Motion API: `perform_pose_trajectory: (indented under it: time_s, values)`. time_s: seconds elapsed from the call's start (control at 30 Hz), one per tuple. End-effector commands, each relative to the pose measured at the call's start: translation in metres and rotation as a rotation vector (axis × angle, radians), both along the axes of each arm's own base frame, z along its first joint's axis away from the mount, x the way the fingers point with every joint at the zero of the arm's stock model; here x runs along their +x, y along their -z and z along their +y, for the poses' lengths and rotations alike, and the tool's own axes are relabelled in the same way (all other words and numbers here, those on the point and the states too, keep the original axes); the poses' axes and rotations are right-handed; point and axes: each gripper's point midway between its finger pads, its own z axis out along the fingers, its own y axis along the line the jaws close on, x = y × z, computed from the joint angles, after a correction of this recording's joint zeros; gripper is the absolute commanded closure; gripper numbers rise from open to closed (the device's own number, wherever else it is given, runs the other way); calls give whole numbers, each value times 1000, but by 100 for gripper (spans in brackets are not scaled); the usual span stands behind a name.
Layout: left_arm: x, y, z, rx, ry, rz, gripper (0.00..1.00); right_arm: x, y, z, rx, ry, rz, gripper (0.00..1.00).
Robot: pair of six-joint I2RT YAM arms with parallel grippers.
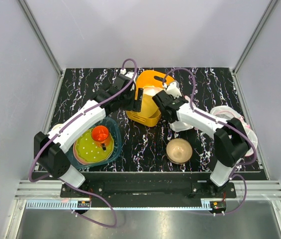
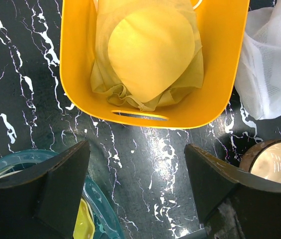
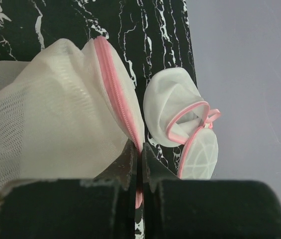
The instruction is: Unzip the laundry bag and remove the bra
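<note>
The laundry bag (image 3: 55,124) is white mesh with pink zip trim. It lies on the black marbled table right of the yellow bin (image 1: 145,99) and shows under my right arm in the top view (image 1: 181,125). My right gripper (image 3: 141,149) is shut on the bag's pink zip edge. My left gripper (image 2: 135,147) hangs open over bare table just in front of the yellow bin (image 2: 80,74), holding nothing. A pale rounded cloth bundle (image 2: 150,50) fills the bin. The bra is in the bin.
Other pink-rimmed white mesh discs (image 3: 185,124) lie by the table's right edge. A tan bowl (image 1: 178,149) sits near the front. At the front left is a teal bowl (image 1: 113,149) with a yellow-green plate and an orange cup (image 1: 100,134).
</note>
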Motion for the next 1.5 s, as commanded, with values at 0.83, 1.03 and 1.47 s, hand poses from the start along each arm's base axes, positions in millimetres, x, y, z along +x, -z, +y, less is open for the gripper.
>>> perform_pose_trajectory:
  time_s: [0.83,1.03,1.47]
  values:
    - [2,-17,1,-80,-7,-53,19,6,-12,62,483,-106,-2,28]
    - [3,-21,-6,-105,11,-55,18,10,-75,58,829,-201,-109,14]
    - [-30,-44,-131,-266,295,4,19,-22,-30,-98,1253,224,-236,4]
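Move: The laundry bag hangs by its pink zipper edge from the shut right fingers, its middle about 6 cm back, 3 cm to their left and 7 cm below. The orange basket is some 13 cm left of that hand and level with it; the tan bowl roughly 20 cm back and 1 cm left; a white mesh pouch about 16 cm right and 5 cm back. From the left hand the bag lies around 16 cm right, 6 cm back and well below. The laundry bag, still pinched at its zipper edge, is swung about 11 cm right and up by the right hand, then brought back left and down as those fingers open and let go beside the basket. The emptied hand rises and swings right, away from the bag, rolling nearly 60 degrees. Late on, the open left hand sweeps right over the basket towards the bag. ##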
